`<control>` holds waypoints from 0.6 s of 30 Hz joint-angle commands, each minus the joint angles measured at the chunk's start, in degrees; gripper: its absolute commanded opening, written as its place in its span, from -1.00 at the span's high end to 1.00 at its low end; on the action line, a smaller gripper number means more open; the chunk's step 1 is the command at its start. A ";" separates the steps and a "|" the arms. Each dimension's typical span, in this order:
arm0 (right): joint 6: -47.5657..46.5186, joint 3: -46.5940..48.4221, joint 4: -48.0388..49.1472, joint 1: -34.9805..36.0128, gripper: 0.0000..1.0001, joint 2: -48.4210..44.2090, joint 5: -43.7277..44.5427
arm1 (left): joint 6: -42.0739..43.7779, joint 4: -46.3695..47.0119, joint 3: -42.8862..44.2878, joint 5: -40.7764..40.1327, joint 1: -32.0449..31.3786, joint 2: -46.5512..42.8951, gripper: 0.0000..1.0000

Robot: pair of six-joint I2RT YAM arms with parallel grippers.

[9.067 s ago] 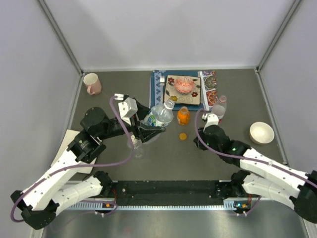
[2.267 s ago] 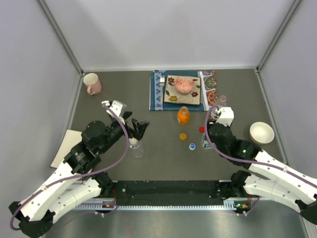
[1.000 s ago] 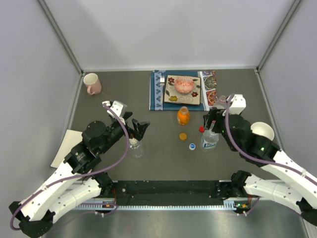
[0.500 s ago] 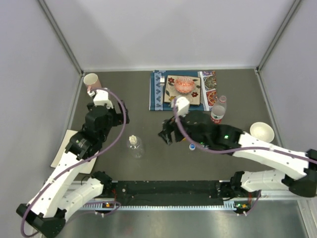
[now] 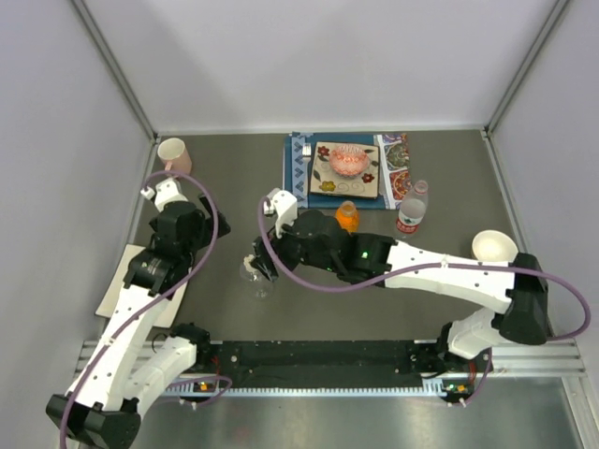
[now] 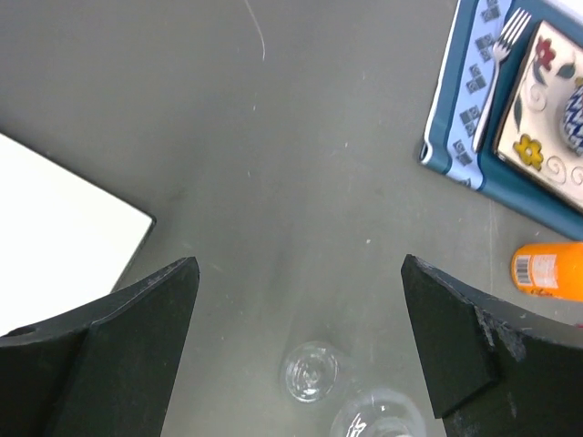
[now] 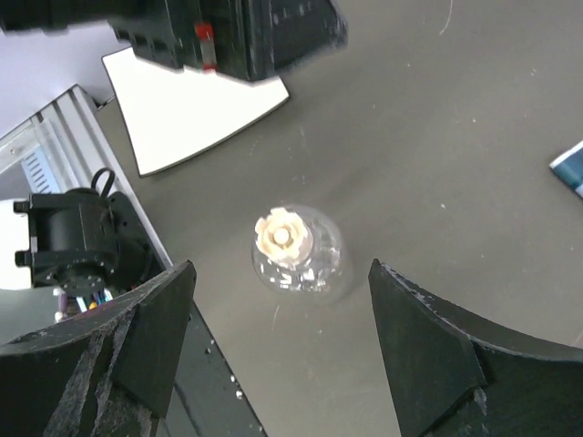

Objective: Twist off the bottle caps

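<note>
The plain clear bottle (image 5: 259,285) stands upright at front left, its white cap (image 7: 281,235) on top. My right gripper (image 5: 257,264) reaches across the table and hovers open over it; in the right wrist view (image 7: 281,273) the bottle (image 7: 310,264) lies between the spread fingers, untouched. My left gripper (image 5: 198,232) is open and empty, drawn back to the left; its view (image 6: 299,273) shows the clear bottle (image 6: 310,371) at the bottom edge. The short orange bottle (image 5: 347,217) and the red-label bottle (image 5: 412,208) stand behind. The blue-label bottle and the other caps are hidden under my right arm.
A pink mug (image 5: 174,155) stands at the back left. A patterned mat (image 5: 298,168) with a plate and a fork (image 6: 499,41) lies at the back centre. A white bowl (image 5: 493,247) sits at the right. A white sheet (image 5: 126,281) lies at the left edge.
My right arm has swung further left, from mid-table to over the clear bottle. My left arm has pulled back to the left, away from that bottle.
</note>
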 commanded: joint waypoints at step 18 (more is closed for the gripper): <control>-1.77 7.34 3.75 0.98 -0.48 13.89 -1.41 | -6.69 -2.41 -7.05 -0.50 1.19 -2.43 -0.97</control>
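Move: Under the right hand's way stands the clear bottle with the cream cap, its middle about 4 cm to the left, 1 cm ahead and 16 cm below. From that hand the open orange bottle stands about 16 cm ahead and 17 cm to the right, 20 cm below, and the white board lies about 29 cm left, 1 cm ahead, 26 cm below. For the left hand the clear bottle is roughly 9 cm back, 8 cm right and 13 cm lower. Easing about 4 cm to the left and then sinking some 6 cm, the right hand comes down over the clear bottle's cream cap, its still-open fingers dipping a little; no grip is taken yet. The left hand, wide open, sinks about 5 cm beside the bottle, drawing back a little and tipping its fingers slightly down. Both slow towards the end. ##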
